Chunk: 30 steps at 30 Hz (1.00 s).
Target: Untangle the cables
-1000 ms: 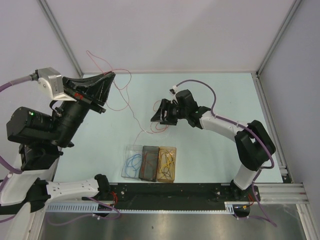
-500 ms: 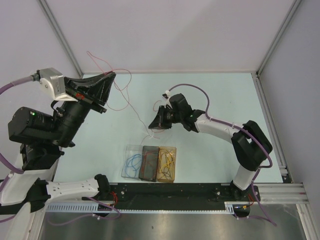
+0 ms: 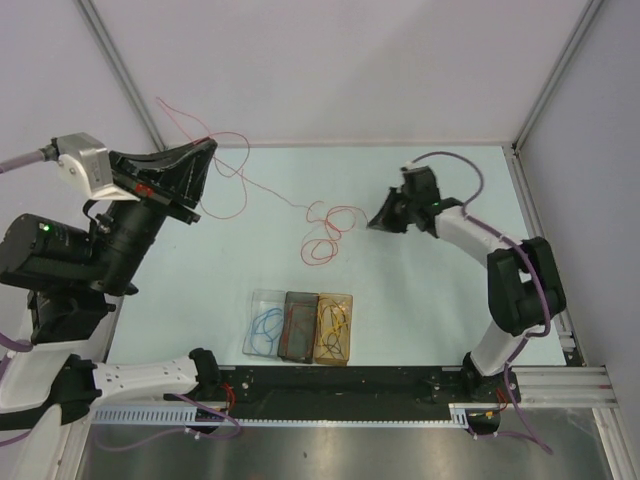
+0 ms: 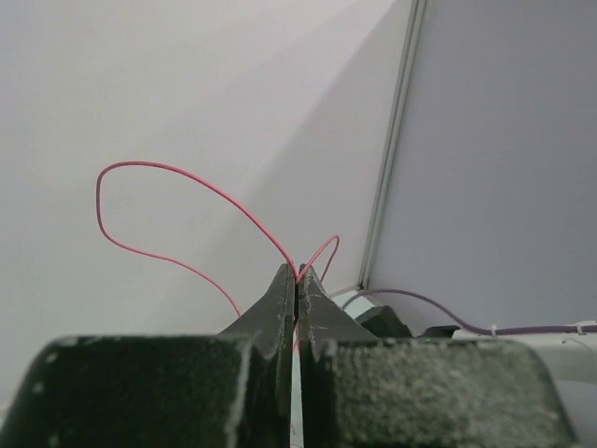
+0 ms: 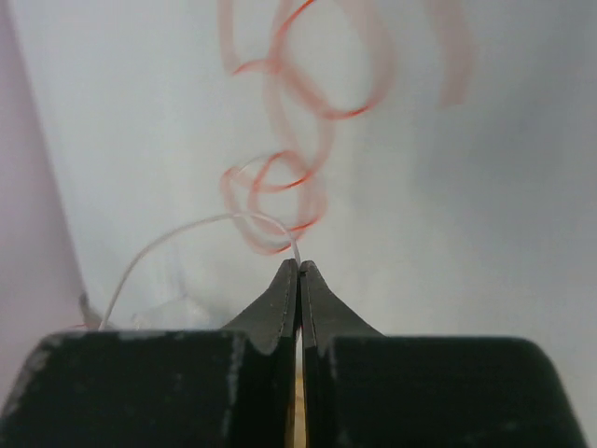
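A thin red cable [image 3: 312, 212] runs from my left gripper [image 3: 207, 148], raised at the back left, down to loose loops on the pale table [image 3: 450, 300]. In the left wrist view the left gripper [image 4: 297, 271] is shut on the red cable [image 4: 187, 175], which arcs out above the tips. My right gripper [image 3: 372, 224] is to the right of the loops. Its jaws [image 5: 298, 264] are shut on a pale wire [image 5: 205, 220] that curves away to the left. Blurred red loops [image 5: 280, 187] lie beyond the tips.
A three-part tray [image 3: 300, 296] stands near the front edge. It holds a blue cable [image 3: 265, 325], a dark one [image 3: 300, 328] and an orange-yellow one [image 3: 335, 325]. Grey walls and a frame post [image 3: 555, 75] enclose the table.
My right gripper closed on the pale wire and pulled back to the right, away from the loops. My left arm shifted only very slightly left and the red cable stretched out across the table.
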Motion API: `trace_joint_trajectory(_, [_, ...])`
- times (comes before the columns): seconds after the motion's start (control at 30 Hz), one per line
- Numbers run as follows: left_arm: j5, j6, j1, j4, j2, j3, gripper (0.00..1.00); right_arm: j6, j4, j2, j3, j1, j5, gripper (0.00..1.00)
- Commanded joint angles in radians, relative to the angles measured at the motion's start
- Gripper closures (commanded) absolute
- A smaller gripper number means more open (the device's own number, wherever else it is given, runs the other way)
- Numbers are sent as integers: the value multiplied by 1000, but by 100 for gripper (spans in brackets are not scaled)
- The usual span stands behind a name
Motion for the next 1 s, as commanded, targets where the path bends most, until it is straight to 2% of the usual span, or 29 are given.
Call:
trace_joint_trajectory(0.0, [-31, 56, -2, 6, -8, 58, 100, -128, -163, -79, -36, -216, 183, 100])
trace_joint_trajectory(0.1, [-35, 67, -2, 6, -2, 76, 100, -138, -173, -89, -79, -323, 191, 100])
trace_joint_trajectory(0.2, [-27, 66, -2, 4, 0, 81, 100, -141, -180, -92, -108, -357, 221, 100])
trace_joint_trajectory(0.3, [-31, 67, -2, -5, 6, 81, 100, -141, -173, -85, -128, -366, 238, 100])
trace_joint_trajectory(0.43, [-27, 58, 0, -13, 8, 79, 100, -145, -145, -97, -135, -340, 159, 100])
trace_joint_trajectory(0.47, [-25, 53, -2, -14, 9, 76, 100, -147, -142, -106, -135, -331, 153, 77])
trace_joint_trajectory(0.5, [-22, 52, -2, -16, 9, 75, 100, -148, -145, -132, -135, -315, 154, 60])
trace_joint_trajectory(0.57, [-19, 41, -2, -21, 5, 67, 100, -150, -154, -163, -135, -277, 182, 40])
trace_joint_trajectory(0.97, [22, -43, -3, -14, -58, -43, 100, -158, -246, -359, -135, -251, 206, 31])
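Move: The right hand has a thin white cable pinched and faces a clear patch of table some 18 cm to its right, 1 cm farther out and 9 cm below. The orange tangle lies about 9 cm to its left, level ahead, 9 cm below; the tan box is about 24 cm back and 8 cm left. From the raised left hand, holding the red cable, the clear patch is roughly 41 cm right, 20 cm ahead and 58 cm down. Fast to the right, away from the orange tangle, the right hand sweeps the white cable about 19 cm, sinking some 6 cm and turning clockwise, then opens, lets go and rises about 8 cm while easing back left. The left hand keeps its pinch on the red cable and shifts about 2 cm left and up before sinking back. ##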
